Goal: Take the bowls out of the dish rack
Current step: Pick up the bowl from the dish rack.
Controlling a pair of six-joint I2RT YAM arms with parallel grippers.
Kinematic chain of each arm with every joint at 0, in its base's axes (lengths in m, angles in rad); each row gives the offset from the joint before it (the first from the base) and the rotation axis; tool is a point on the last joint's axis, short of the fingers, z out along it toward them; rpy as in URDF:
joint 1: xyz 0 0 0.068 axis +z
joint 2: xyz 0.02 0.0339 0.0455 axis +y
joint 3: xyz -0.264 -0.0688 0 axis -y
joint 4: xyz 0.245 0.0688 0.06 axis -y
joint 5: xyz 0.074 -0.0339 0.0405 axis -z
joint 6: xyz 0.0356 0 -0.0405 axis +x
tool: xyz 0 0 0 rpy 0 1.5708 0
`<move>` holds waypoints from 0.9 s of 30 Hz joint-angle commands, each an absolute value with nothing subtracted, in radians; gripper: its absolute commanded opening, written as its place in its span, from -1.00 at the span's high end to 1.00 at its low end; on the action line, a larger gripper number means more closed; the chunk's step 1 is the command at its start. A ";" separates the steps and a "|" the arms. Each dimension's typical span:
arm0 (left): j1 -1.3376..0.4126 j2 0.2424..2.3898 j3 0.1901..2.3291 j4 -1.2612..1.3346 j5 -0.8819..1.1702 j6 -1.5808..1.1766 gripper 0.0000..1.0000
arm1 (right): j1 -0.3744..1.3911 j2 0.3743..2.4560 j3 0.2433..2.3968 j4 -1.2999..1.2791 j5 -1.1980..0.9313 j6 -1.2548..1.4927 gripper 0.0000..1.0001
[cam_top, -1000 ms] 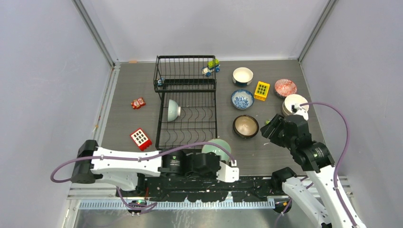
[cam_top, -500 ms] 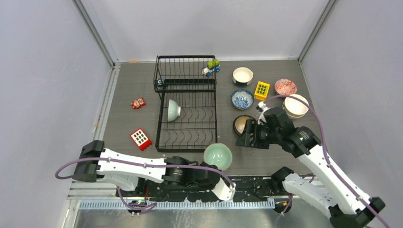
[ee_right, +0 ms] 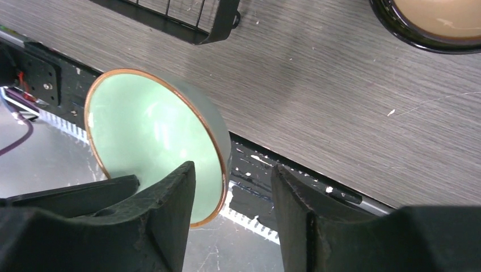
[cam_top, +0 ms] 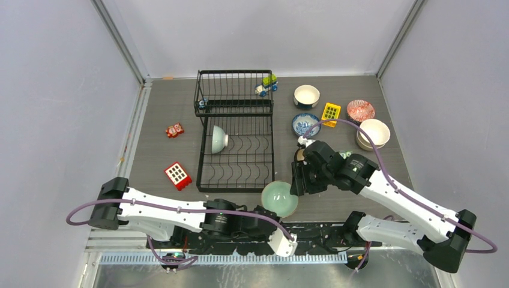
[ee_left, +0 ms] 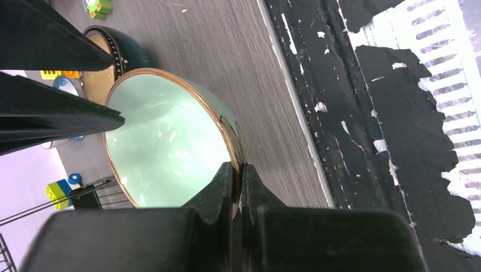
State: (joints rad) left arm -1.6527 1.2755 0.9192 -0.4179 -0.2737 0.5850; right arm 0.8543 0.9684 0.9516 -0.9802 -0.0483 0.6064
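My left gripper [ee_left: 237, 170] is shut on the rim of a pale green bowl [ee_left: 164, 141] with a copper edge, holding it tilted above the table's near edge [cam_top: 280, 199]. My right gripper [ee_right: 232, 190] is open and straddles that bowl's [ee_right: 153, 130] rim, one finger inside and one outside. In the top view the right gripper [cam_top: 296, 186] is just right of the bowl. A pale teal bowl [cam_top: 219, 139] stands on edge in the black dish rack [cam_top: 235, 157].
Right of the rack sit a white bowl [cam_top: 307, 95], a blue-and-white bowl [cam_top: 306, 125], a red-patterned bowl [cam_top: 360, 110] and stacked cream bowls [cam_top: 373, 133]. A brown bowl [ee_right: 437, 22] lies under my right arm. Toy blocks: yellow [cam_top: 331, 111], red [cam_top: 178, 175], small red [cam_top: 174, 130].
My right arm has swung left from the cream bowls to the green bowl. My left gripper has carried the green bowl slightly right and nearer.
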 commanded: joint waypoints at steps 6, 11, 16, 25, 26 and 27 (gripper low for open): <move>-1.664 1.201 0.907 -0.289 -0.333 0.582 1.00 | 0.927 1.011 0.927 -0.924 -0.006 0.629 0.14; -1.664 1.199 0.895 -0.265 -0.340 0.563 1.00 | 0.983 1.039 0.923 -0.917 0.067 0.658 0.55; -1.664 1.198 0.893 -0.258 -0.373 0.547 0.99 | 0.993 1.020 0.927 -0.923 0.118 0.681 0.98; -1.665 1.204 0.898 -0.280 -0.437 0.442 0.02 | 0.993 0.939 0.923 -0.951 0.285 0.772 0.98; -1.665 1.200 0.898 -0.281 -0.447 0.418 -0.45 | 0.994 0.926 0.917 -0.954 0.313 0.789 0.98; -1.664 1.192 0.893 -0.281 -0.454 0.397 -0.92 | 0.993 0.908 0.909 -0.954 0.336 0.804 0.98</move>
State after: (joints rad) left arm -1.6623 1.2350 0.8783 -0.3309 -0.3855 0.5037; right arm 0.9928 0.9821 0.9100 -0.9585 0.1875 0.7185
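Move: The green bowl, already held by its near rim in the left hand, has its middle about 5 cm ahead of that hand, 2 cm to its right and 2 cm below. From the open right hand, the bowl's middle is roughly 6 cm to the left, 2 cm back and 4 cm below. The rack's near right corner lies about 4 cm ahead of the right hand and 7 cm left; the black bowl is some 14 cm ahead and 6 cm right, both about 12 cm lower. The green bowl changes hands: the right hand sinks about 2 cm while easing left and slightly back onto the bowl's right-hand rim, and its fingers close to pinch it. It then draws some 2 cm to the right and a little forward, while the left hand, nearly still until then, opens its fingers wide, lets go of the near rim and lifts about 1 cm up and forward. ##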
